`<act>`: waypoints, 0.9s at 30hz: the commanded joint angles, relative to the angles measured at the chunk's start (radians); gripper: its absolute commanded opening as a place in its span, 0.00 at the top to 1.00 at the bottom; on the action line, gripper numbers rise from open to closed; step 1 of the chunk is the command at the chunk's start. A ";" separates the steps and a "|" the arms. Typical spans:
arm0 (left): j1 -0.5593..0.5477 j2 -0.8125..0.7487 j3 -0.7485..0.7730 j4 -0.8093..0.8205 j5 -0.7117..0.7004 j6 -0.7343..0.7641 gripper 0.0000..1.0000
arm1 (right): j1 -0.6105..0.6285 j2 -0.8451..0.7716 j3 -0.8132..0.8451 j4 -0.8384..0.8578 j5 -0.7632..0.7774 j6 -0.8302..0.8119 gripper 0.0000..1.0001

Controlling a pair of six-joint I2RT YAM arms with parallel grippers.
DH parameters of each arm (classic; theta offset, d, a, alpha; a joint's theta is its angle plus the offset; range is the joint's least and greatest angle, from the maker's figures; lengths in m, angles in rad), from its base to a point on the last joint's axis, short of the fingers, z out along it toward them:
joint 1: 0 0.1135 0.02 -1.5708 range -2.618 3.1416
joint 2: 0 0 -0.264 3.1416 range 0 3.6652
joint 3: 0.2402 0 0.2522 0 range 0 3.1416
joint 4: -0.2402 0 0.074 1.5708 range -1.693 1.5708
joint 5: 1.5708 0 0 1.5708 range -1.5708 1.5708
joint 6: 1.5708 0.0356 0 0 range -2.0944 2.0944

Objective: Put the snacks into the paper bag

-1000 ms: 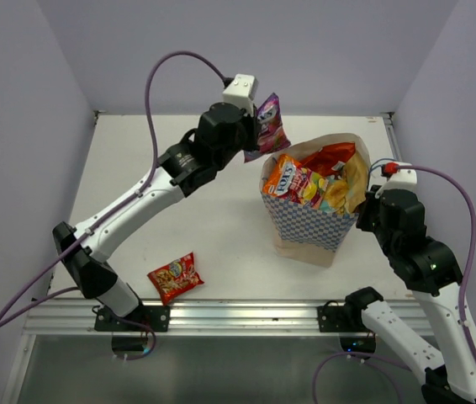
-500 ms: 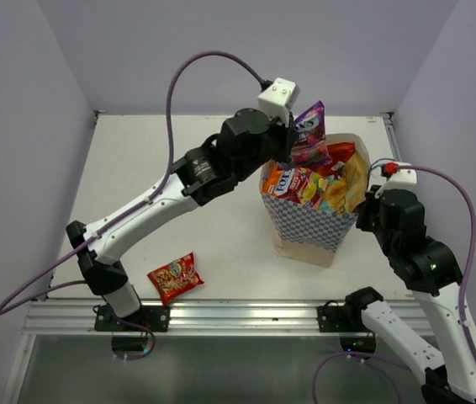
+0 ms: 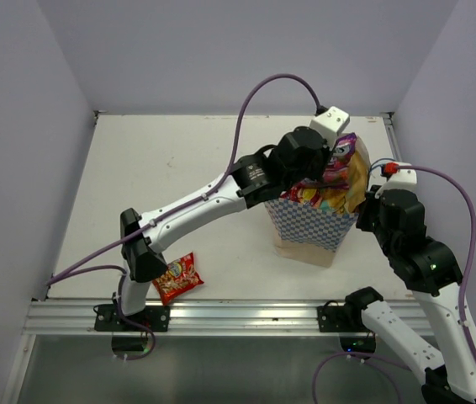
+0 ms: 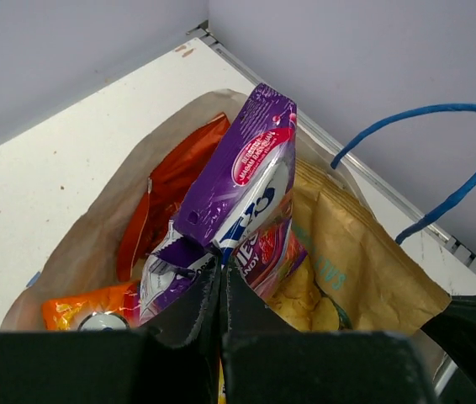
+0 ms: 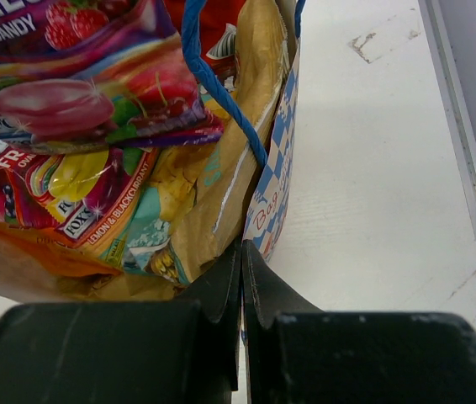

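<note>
The blue-and-white checked paper bag (image 3: 309, 223) stands upright right of centre, with several packets inside. My left gripper (image 3: 332, 168) is over the bag's mouth, shut on the purple packet (image 4: 242, 181), whose lower part is down among the others. Inside show an orange packet (image 4: 166, 189), a tan-brown packet (image 4: 364, 261) and an orange-white one (image 4: 82, 307). My right gripper (image 5: 241, 252) is shut on the bag's right wall (image 5: 273, 198), beside a blue string handle (image 5: 217, 84). A small red packet (image 3: 176, 277) lies on the table at the front left.
The white table (image 3: 162, 181) is walled by lilac panels at the back and sides. A metal rail (image 3: 221, 316) runs along the near edge. A blue handle arches at the bag's right side.
My left arm has swung right and carried the purple packet from left of the bag to over its mouth and down into it. The right arm has not moved.
</note>
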 commanded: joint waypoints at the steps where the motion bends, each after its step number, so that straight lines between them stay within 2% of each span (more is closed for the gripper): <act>1: 0.004 -0.004 0.070 0.059 -0.021 0.040 0.99 | 0.008 -0.004 -0.009 0.010 0.003 -0.006 1.00; 3: 0.004 0.020 0.050 0.038 -0.008 0.046 0.95 | 0.008 -0.004 -0.009 0.010 0.003 -0.006 1.00; 4: 0.004 0.028 0.036 0.027 -0.009 0.045 0.71 | 0.008 -0.004 -0.009 0.010 0.003 -0.006 1.00; 5: 0.003 0.031 0.015 0.015 -0.018 0.034 0.53 | 0.008 -0.004 -0.009 0.010 0.006 -0.006 1.00; 7: 0.004 0.014 -0.092 0.029 -0.034 0.023 0.23 | 0.008 -0.004 -0.009 0.010 0.003 -0.006 1.00; 10: 0.003 -0.081 -0.281 0.131 -0.102 0.007 0.16 | 0.008 -0.002 -0.010 0.010 0.001 -0.007 1.00; 11: 0.003 -0.121 -0.332 0.204 -0.163 0.002 0.16 | 0.008 -0.002 -0.012 0.011 0.000 -0.006 1.00; 12: 0.000 -0.217 -0.385 0.251 -0.202 0.005 0.05 | 0.008 -0.004 -0.009 0.010 0.001 -0.007 1.00; 13: -0.003 -0.272 -0.492 0.294 -0.253 0.011 0.00 | 0.008 -0.004 -0.009 0.011 0.001 -0.007 1.00; 14: -0.009 -0.327 -0.545 0.358 -0.362 0.019 0.00 | 0.008 -0.004 -0.009 0.010 0.000 -0.007 1.00; 16: -0.020 -0.479 -0.672 0.359 -0.484 -0.010 0.00 | 0.008 -0.004 -0.009 0.010 0.000 -0.007 1.00; 17: -0.022 -0.521 -0.705 0.269 -0.599 -0.085 0.00 | 0.008 -0.004 -0.009 0.011 -0.002 -0.007 1.00; 19: -0.022 -0.610 -0.775 0.108 -0.690 -0.217 0.00 | 0.008 -0.004 -0.009 0.011 0.000 -0.010 1.00; 20: -0.020 -0.633 -0.800 -0.043 -0.708 -0.357 0.00 | 0.008 -0.001 -0.007 0.013 -0.005 -0.010 1.00; 22: -0.022 -0.672 -0.870 -0.193 -0.704 -0.514 0.00 | 0.008 0.004 -0.007 0.014 -0.014 -0.012 1.00; 23: -0.022 -0.675 -0.892 -0.321 -0.689 -0.652 0.00 | 0.008 0.006 -0.007 0.014 -0.019 -0.012 1.00; 27: -0.046 -0.716 -1.063 -0.445 -0.646 -0.863 0.00 | 0.008 0.003 -0.007 0.014 -0.023 -0.010 1.00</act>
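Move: My left hand pinches the purple candy packet over the mouth of the paper bag, whose middle lies about 17 cm below, some 3 cm back and 3 cm left. The orange packet at the bag's left side is roughly 10 cm left, 3 cm back and 8 cm lower. The red packet on the table is about 36 cm left, 19 cm back. From my right hand the bag's middle is some 10 cm left, 5 cm ahead and 13 cm down. I spread my left fingers wide to let go of the purple packet over the bag, dip about 10 cm as I start leftward, then climb most of the way back and sink again. In all I swing some 26 cm left and 5 cm back, away from the bag towards the red packet, turning about 40 degrees counter-clockwise. My right hand stays shut on the bag's right rim. ##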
